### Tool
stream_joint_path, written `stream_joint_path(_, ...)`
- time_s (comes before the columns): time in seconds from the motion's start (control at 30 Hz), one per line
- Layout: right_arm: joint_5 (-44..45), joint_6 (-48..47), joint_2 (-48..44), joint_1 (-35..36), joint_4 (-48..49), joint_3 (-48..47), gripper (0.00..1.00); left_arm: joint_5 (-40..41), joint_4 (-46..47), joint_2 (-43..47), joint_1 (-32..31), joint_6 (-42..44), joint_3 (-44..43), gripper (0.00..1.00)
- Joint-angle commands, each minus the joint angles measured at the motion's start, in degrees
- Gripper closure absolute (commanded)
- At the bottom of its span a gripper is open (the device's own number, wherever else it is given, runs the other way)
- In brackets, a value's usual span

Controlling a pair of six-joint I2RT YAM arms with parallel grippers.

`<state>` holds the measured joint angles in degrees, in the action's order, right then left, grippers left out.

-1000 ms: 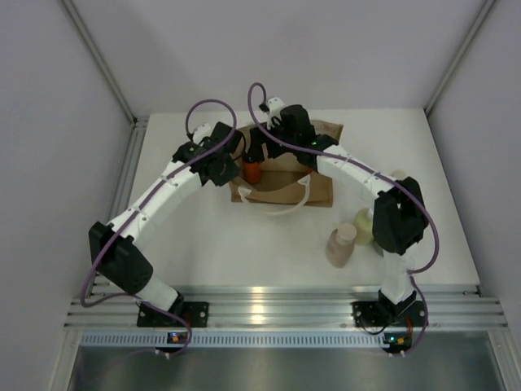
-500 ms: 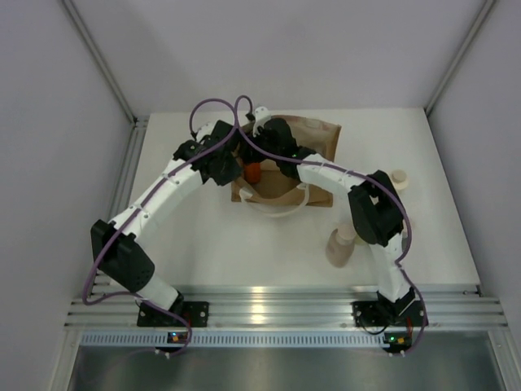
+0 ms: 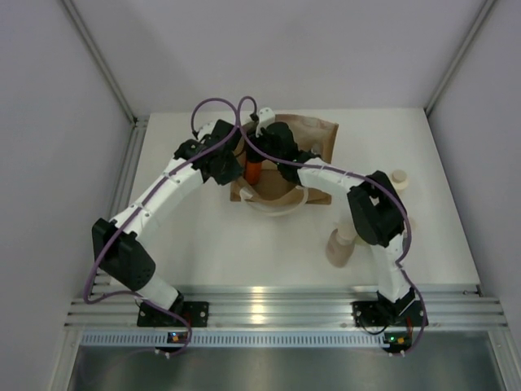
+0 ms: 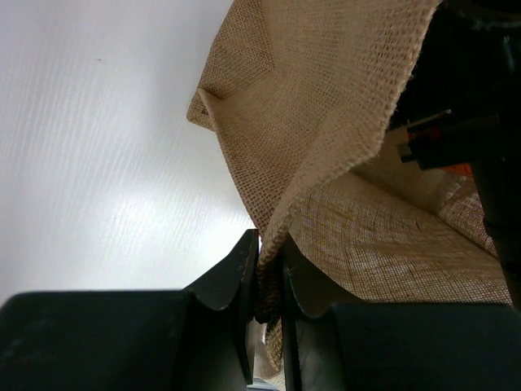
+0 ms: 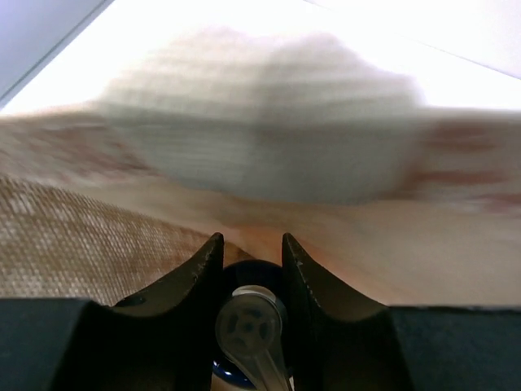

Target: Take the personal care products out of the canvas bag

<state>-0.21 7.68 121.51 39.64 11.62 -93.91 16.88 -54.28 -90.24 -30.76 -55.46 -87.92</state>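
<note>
The canvas bag (image 3: 316, 135) lies at the back of the table with its mouth open upward. My left gripper (image 3: 235, 169) is shut on the bag's woven edge (image 4: 269, 269) and holds the mouth up. In the mouth stands an orange bottle (image 3: 253, 172) with a blue cap (image 5: 244, 277). My right gripper (image 5: 251, 244) is shut on that cap, both fingers against it. In the top view the right gripper (image 3: 259, 156) sits right above the bottle. A pinkish-beige bottle (image 3: 340, 247) and a cream bottle (image 3: 399, 181) are out on the table.
The bag's white handles (image 3: 277, 209) loop onto the table toward the front. The right arm's elbow (image 3: 376, 216) hangs between the two loose bottles. Grey walls close in on the left, right and back; a metal rail (image 3: 269, 305) runs along the front.
The right gripper has reached left into the bag's mouth and shut on the orange bottle's blue cap. The left gripper has kept its hold on the bag's edge.
</note>
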Motion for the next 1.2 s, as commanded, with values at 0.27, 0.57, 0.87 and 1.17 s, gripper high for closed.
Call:
stream_joint_path(0.27,0.6,0.8,-17.4,-0.6,4.5,5.9,1.00,-1.2,-3.4,-4.3,1.1,1.6,-3.0,1.00)
stream_joint_path(0.57,-1.3,0.0,-29.0,-1.2,-2.2,4.1,1.00,-1.6,-3.4,-5.2,1.5,1.1,-4.3,1.00)
stream_joint_path(0.87,-9.6,-4.2,-44.2,-1.3,-15.0,2.2,1.00,-0.5,-3.4,-6.4,1.7,2.4,-5.7,1.00)
stream_joint_path(1.17,-16.9,-6.6,-59.3,0.3,-25.7,15.6,1.00,-0.6,-3.4,-7.4,1.8,7.7,-8.0,1.00)
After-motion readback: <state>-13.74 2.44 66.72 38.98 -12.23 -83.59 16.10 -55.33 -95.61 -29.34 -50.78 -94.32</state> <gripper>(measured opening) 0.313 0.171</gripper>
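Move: The right hand already grips the orange bottle by its top, inside the bag near its left side. The nearest of the bottles already out, the brown bottle, stands about 24 cm back and 24 cm right, its middle 10 cm lower; the yellow-green bottle is roughly 19 cm back and 32 cm right. Another orange bottle, still in the bag, is level ahead and 17 cm right. From the left hand, pinching the bag's rim, the brown bottle lies about 11 cm back, 28 cm right. The right hand carries the gripped orange bottle up about 29 cm, back some 21 and right, out of the bag. ##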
